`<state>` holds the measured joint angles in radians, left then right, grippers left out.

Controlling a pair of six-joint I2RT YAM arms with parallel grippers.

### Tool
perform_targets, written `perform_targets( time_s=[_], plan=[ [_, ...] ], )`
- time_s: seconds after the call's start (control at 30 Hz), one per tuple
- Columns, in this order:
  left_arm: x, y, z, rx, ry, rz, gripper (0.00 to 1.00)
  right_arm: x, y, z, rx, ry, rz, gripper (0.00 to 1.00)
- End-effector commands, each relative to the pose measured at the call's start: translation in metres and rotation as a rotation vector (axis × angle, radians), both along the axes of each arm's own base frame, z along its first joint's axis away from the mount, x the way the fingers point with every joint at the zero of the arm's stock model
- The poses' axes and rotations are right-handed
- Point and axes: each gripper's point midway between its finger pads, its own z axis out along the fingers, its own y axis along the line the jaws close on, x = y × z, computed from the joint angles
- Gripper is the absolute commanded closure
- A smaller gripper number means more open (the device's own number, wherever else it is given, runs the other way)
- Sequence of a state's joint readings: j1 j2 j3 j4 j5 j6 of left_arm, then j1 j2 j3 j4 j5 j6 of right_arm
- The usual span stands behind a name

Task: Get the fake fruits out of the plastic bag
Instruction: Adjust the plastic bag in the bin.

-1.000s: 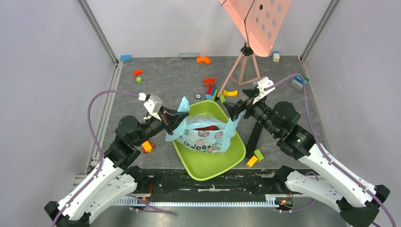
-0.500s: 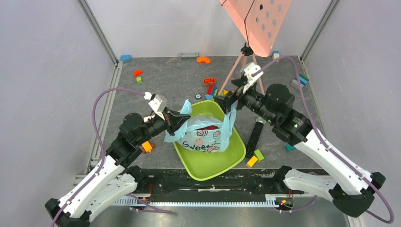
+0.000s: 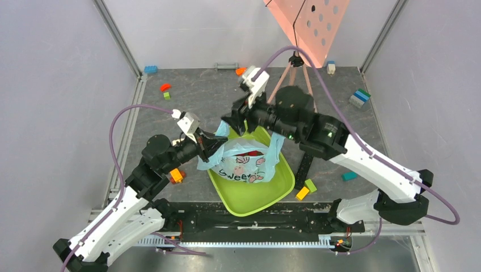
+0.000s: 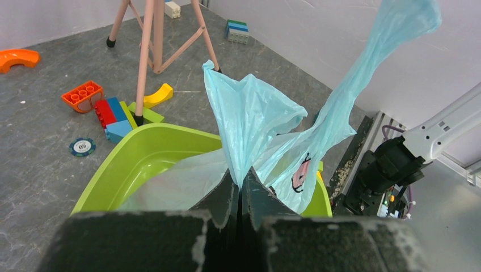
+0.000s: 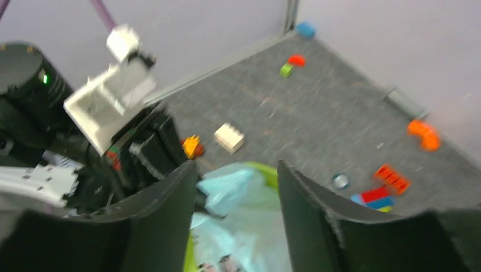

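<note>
The light-blue plastic bag sits in the lime-green tub. A red fake fruit shows in the bag's mouth; the other fake fruits are hidden. My left gripper is shut on the bag's left handle and holds it up; the left wrist view shows the film pinched between its jaws. My right gripper hovers open over the tub's far left rim, beside that handle. In the blurred right wrist view the bag lies below its spread jaws. The bag's right handle stands free.
A pink tripod stand rises behind the tub. Toy blocks and a poker chip lie near the tub's far rim. A black strip and yellow and green blocks sit right of it, an orange block left.
My right arm has swung left from the bag's right handle across the tub's far rim to the left handle, its jaws narrowing somewhat. The left gripper has kept its hold.
</note>
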<state>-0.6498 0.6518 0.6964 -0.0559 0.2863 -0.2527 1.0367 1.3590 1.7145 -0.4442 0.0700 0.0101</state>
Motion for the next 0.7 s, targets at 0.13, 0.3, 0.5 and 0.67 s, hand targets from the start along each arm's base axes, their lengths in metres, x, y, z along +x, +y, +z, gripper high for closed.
perform_targets(
  time_s=[0.13,0.3,0.5,0.67],
  plan=[
    [-0.01,0.002,0.053,-0.095,-0.088,-0.025,0.98,-0.033,-0.007,-0.08,-0.103,0.158,-0.071,0.82],
    [-0.019,0.002,0.064,-0.139,-0.138,-0.057,0.98,-0.043,-0.01,-0.131,-0.137,0.261,-0.072,0.98],
    [-0.026,-0.001,0.068,-0.143,-0.15,-0.1,0.98,-0.054,-0.006,-0.16,-0.131,0.32,-0.035,1.0],
    [-0.033,-0.004,0.072,-0.15,-0.169,-0.139,0.98,-0.053,-0.007,-0.177,-0.134,0.342,-0.055,1.0]
  ],
)
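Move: The bag's open mouth lies almost straight under the open right hand, some 27 cm down and 3 cm to its right, in the green bin, whose middle is about 2 cm back, 5 cm right and 42 cm down. The left hand still pinches one bag handle, 2 cm ahead, 2 cm left and 13 cm below the right hand. From the left hand, the mouth is about 8 cm right, 1 cm ahead and 12 cm below. Right plunges some 19 cm towards the bag's mouth, fingers shutting, while left lifts its pinched handle 5 cm. ##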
